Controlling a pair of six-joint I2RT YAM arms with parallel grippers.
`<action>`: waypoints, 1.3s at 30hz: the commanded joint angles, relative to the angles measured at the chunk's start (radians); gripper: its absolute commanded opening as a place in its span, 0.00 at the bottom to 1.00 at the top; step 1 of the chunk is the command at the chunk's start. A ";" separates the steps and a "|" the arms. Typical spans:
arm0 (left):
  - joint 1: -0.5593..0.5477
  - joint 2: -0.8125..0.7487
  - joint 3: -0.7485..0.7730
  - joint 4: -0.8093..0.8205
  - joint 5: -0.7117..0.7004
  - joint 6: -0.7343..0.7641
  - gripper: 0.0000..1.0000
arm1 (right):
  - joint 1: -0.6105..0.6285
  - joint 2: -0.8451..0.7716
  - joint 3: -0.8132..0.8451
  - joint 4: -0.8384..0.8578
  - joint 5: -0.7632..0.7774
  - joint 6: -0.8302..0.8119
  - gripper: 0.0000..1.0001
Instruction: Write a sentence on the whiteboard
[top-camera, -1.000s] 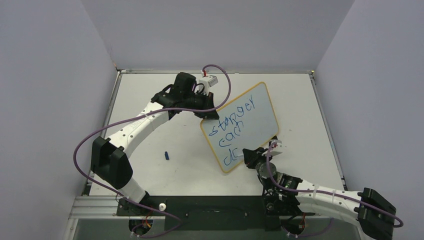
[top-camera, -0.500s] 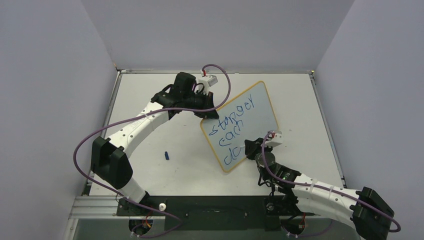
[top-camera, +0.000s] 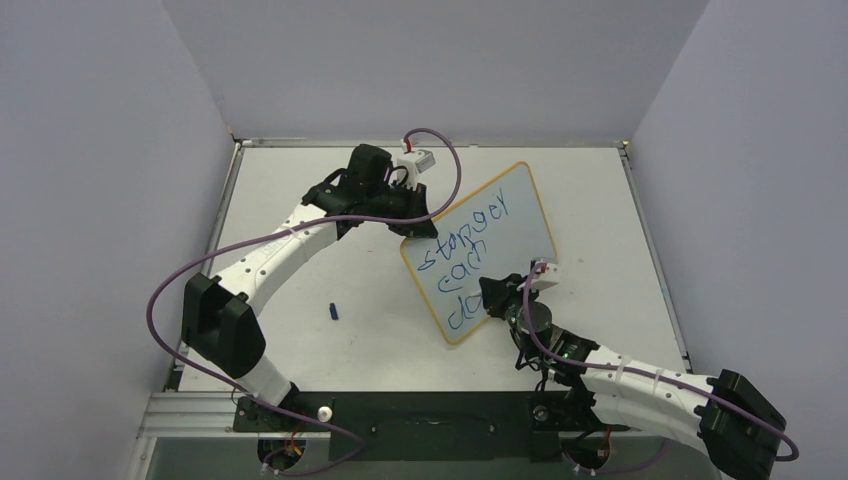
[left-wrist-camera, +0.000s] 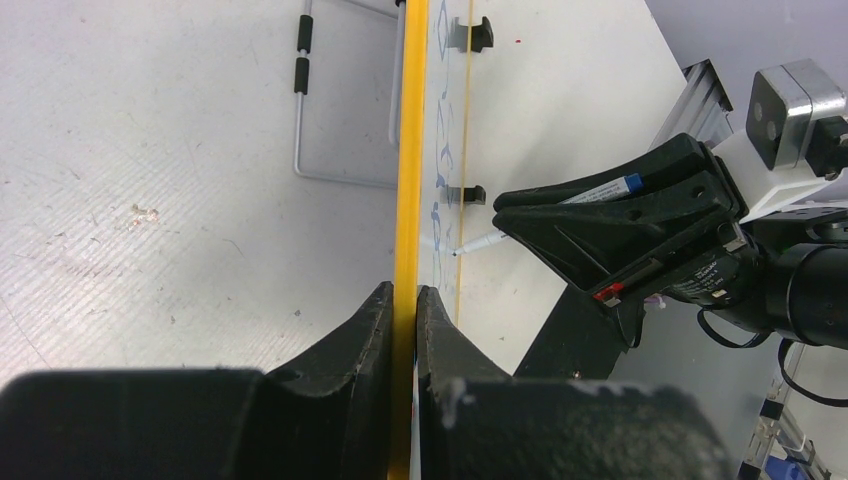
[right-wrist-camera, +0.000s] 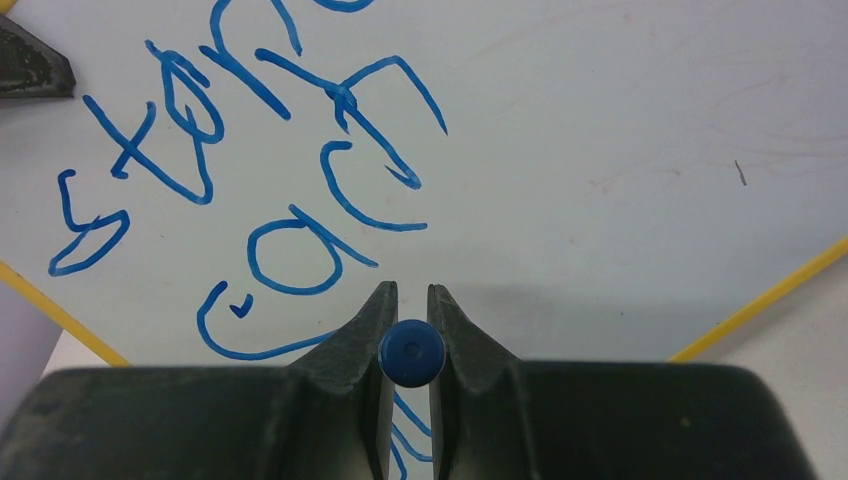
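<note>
The whiteboard (top-camera: 523, 232), white with a yellow frame, stands tilted at the table's middle. My left gripper (top-camera: 416, 233) is shut on its left frame edge (left-wrist-camera: 409, 190), one finger on each face. The sentence (top-camera: 468, 256) runs in three blue lines, close up in the right wrist view (right-wrist-camera: 250, 180). My right gripper (top-camera: 493, 298) is shut on a blue marker (right-wrist-camera: 411, 352), seen end-on between the fingers (right-wrist-camera: 365, 330). The marker's tip (left-wrist-camera: 478, 243) touches or nearly touches the board at the lowest line. The right gripper (left-wrist-camera: 620, 225) faces the board's writing side.
A small blue cap (top-camera: 334, 312) lies on the table left of the board. A wire stand (left-wrist-camera: 330, 178) rests on the table behind the board. Two black feet (left-wrist-camera: 468, 194) hold the board's lower edge. Purple walls close in the table on three sides.
My right gripper has moved up a little with the marker, at the end of the third line. The left arm and the board have not moved.
</note>
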 joint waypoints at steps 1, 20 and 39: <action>-0.001 -0.033 0.019 0.019 -0.079 0.004 0.00 | -0.001 0.007 0.006 0.037 -0.030 0.011 0.00; -0.002 -0.027 0.028 0.016 -0.078 0.000 0.00 | -0.045 -0.092 -0.092 -0.130 0.090 0.037 0.00; -0.002 -0.031 0.026 0.013 -0.081 0.001 0.00 | -0.053 -0.274 0.066 -0.311 0.103 -0.082 0.00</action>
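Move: The end of the bottom word on the whiteboard, where the pen tip already rests, lies about 4 cm ahead, 3 cm left and 3 cm below the right hand. The middle word sits higher up the board, about 8 cm ahead and 5 cm left of that hand; the corner held by the left gripper is roughly 13 cm ahead and 10 cm left. From the left hand, the writing spot is some 9 cm back, 8 cm right and 9 cm down. The whiteboard's bottom word gets a diagonal stroke: after a brief pause the right hand, its grip on the pen kept, draws the tip about 4 cm right and as much down the board, wrist swinging slightly clockwise. It then rises some 6 cm, and the tip comes off the surface. The left gripper keeps its pinch on the board's upper-left corner. ##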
